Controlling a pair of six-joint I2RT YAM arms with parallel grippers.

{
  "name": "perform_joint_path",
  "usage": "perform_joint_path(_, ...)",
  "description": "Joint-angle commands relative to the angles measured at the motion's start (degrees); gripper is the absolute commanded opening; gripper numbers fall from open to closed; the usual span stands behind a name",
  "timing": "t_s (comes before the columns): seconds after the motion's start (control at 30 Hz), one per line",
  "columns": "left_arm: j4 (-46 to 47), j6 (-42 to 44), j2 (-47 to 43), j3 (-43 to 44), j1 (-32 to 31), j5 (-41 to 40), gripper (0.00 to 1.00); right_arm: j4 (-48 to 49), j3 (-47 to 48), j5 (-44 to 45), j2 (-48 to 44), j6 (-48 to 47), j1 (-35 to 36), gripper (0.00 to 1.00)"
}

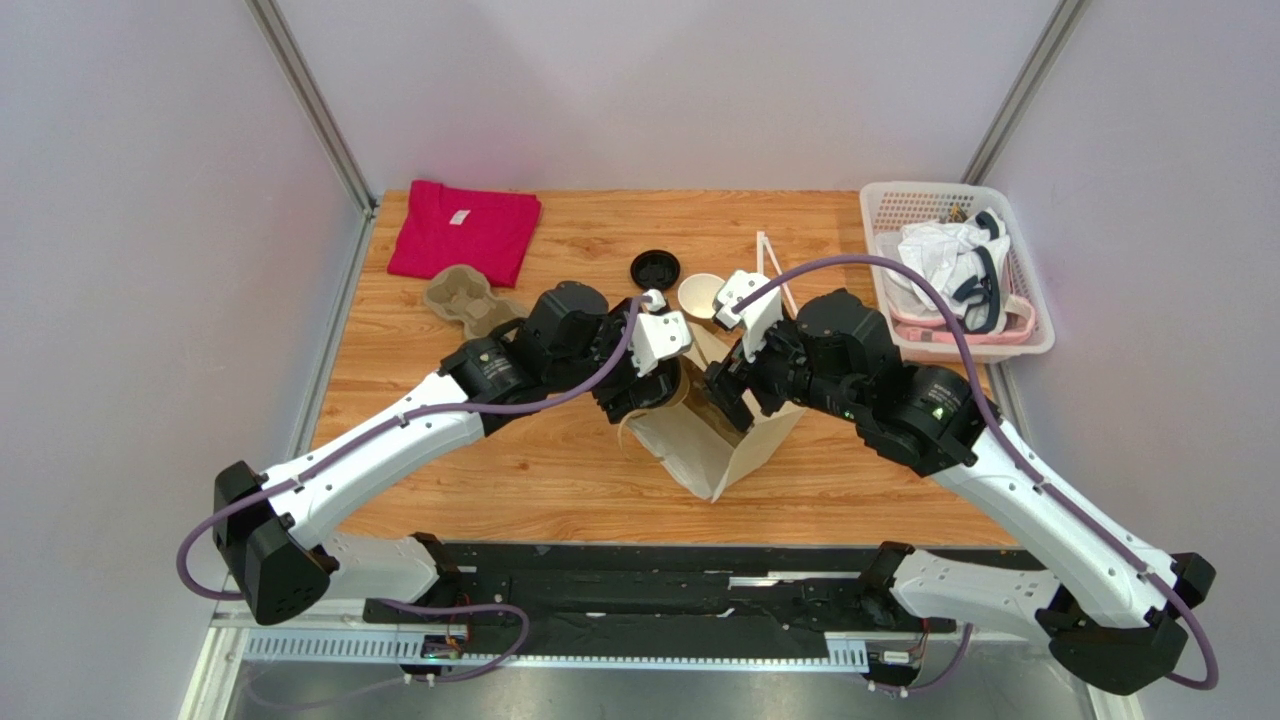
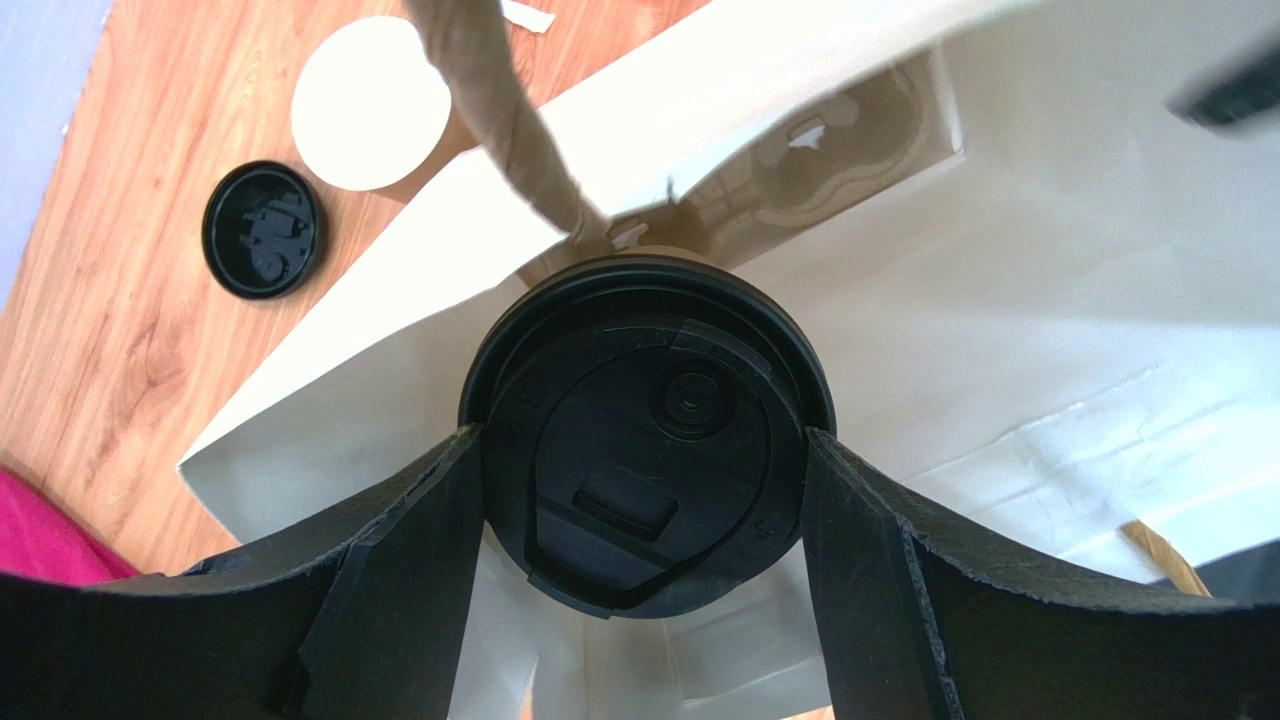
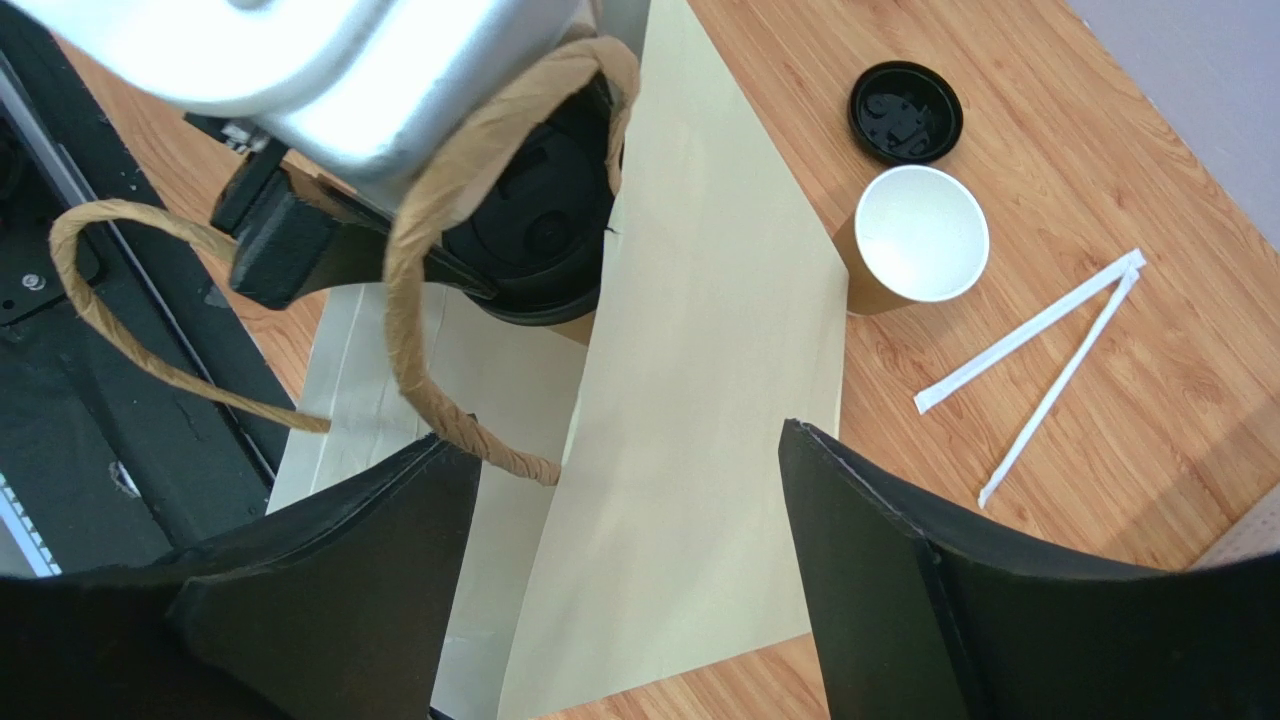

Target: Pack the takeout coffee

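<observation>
The takeout coffee [image 2: 661,405], a tan cup with a round black lid, sits between the fingers of my left gripper [image 2: 646,450], which is shut on its sides. It hangs in the mouth of the open paper bag [image 2: 1052,300], whose white inside lies all round it. In the top view the left gripper [image 1: 661,375] holds the cup [image 1: 675,390] over the bag [image 1: 718,443]. My right gripper [image 3: 631,450] is open, its fingers either side of the bag's tan side panel [image 3: 706,390], near a twisted paper handle [image 3: 451,300]. It also shows in the top view [image 1: 733,393].
An open tan cup [image 1: 700,294] with a white inside and a loose black lid [image 1: 654,270] stand behind the bag. Two white straws [image 3: 1052,338] lie to the right. A cardboard cup carrier [image 1: 469,297], a red cloth [image 1: 463,228] and a white basket [image 1: 887,195] of items are at the back.
</observation>
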Motion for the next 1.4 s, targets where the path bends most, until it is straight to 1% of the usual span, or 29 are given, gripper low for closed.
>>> perform_joint_path(0.0, 1.1, -0.3, 0.0, 1.2, -0.2, -1.2, 0.1, 1.6, 2.3, -1.6, 1.5, -2.6, -0.1, 0.76)
perform_joint_path(0.03, 1.2, -0.6, -0.1, 1.1, -0.2, -1.1, 0.1, 2.0, 2.1, -0.4, 2.1, -2.5, -0.1, 0.71)
perform_joint_path(0.17, 1.6, -1.6, -0.2, 0.9, -0.2, -1.3, 0.1, 3.2, 1.4, 2.4, 5.3, -2.9, 0.0, 0.6)
perform_joint_path(0.2, 1.5, -2.1, -0.1, 1.1, -0.1, -1.6, 0.09, 3.3, 1.4, 2.7, 5.7, -2.9, -0.1, 0.54)
perform_joint_path(0.27, 1.5, -2.4, -0.2, 1.2, 0.1, -2.0, 0.09, 3.3, 1.3, 3.4, 6.8, -2.7, -0.2, 0.48)
perform_joint_path(0.3, 1.6, -2.8, -0.3, 1.1, 0.2, -2.2, 0.09, 3.4, 1.3, 3.4, 6.8, -2.1, -0.3, 0.4)
perform_joint_path(0.33, 1.7, -3.8, -0.2, 1.0, 0.6, -2.3, 0.09, 3.4, 1.0, 3.4, 6.8, -1.7, -0.4, 0.34)
perform_joint_path(0.37, 1.7, -4.4, -0.3, 0.9, 0.8, -2.3, 0.09, 3.6, 0.7, 3.4, 6.7, -1.4, -0.4, 0.25)
perform_joint_path(0.4, 1.6, -4.9, -0.2, 0.9, 1.0, -2.4, 0.09, 3.9, 0.5, 3.3, 6.6, -0.4, -0.6, 0.03)
perform_joint_path(0.43, 1.7, -6.2, -0.2, 0.8, 1.3, -2.6, 0.09, 4.1, 0.0, 3.0, 6.0, 0.2, -0.7, 0.0)
perform_joint_path(0.53, 2.6, -8.3, -0.5, 0.4, 1.6, -3.0, 0.08, 6.4, -1.3, 1.7, 3.8, 3.4, -0.9, 0.0)
perform_joint_path(0.6, 4.1, -9.1, -1.1, 0.1, 1.6, -3.2, 0.08, 10.2, -4.4, 0.6, 0.6, 5.0, -0.9, 0.0)
perform_joint_path(0.63, 4.5, -9.5, -1.2, 0.1, 1.6, -3.2, 0.08, 11.4, -5.4, -2.3, -0.4, 6.8, -0.8, 0.0)
perform_joint_path(0.67, 4.7, -9.5, -1.3, 0.1, 1.6, -3.3, 0.07, 12.7, -6.9, -3.0, -1.7, 7.9, -0.9, 0.0)
perform_joint_path(0.73, 5.6, -9.3, -1.5, 0.1, 1.6, -4.1, 0.07, 14.7, -7.7, -3.0, -2.3, 10.2, -0.9, 0.0)
perform_joint_path(0.87, 9.3, -8.6, -2.0, -1.9, 1.6, -6.8, 0.07, 14.7, -8.2, -1.8, -1.5, 16.7, -0.9, 0.0)
perform_joint_path(0.97, 10.9, -9.0, -1.6, -2.7, 1.5, -7.2, 0.07, 15.3, -9.3, -2.4, -1.8, 19.4, -1.0, 0.0)
perform_joint_path(1.17, 12.4, -9.0, 0.4, -4.6, 1.2, -8.0, 0.06, 16.9, -11.1, -0.9, -2.9, 19.0, -0.8, 0.0)
perform_joint_path(1.37, 12.6, -7.3, 2.1, -6.4, 1.3, -7.8, 0.05, 20.7, -14.7, -1.1, -6.3, 14.5, -0.8, 0.0)
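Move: The right hand, open and empty, has the paper bag's right-hand rim about 2 cm ahead, 1 cm to its left and 3 cm below; the lidded coffee in the other hand is some 9 cm left, 3 cm ahead and 7 cm lower, and the empty paper cup about 14 cm ahead, 2 cm left and 22 cm down. From the left hand, the cup carrier inside the bag lies roughly 7 cm right, 1 cm back and 16 cm down, the paper cup 12 cm ahead, 6 cm right and 18 cm down, the loose black lid 15 cm straight ahead and 21 cm down. The right hand dips about 3 cm down while going forward and a little left, shutting its fingers from wide open to pinch the bag's rim beside the rope handle, then draws back about 2 cm and rolls its left side up, ending slightly farther left. Still gripping the coffee by its lid in the bag's mouth, the left hand eases about 3 cm forward, turning some 10 degrees counter-clockwise, and after a small rise starts sinking into the bag. ##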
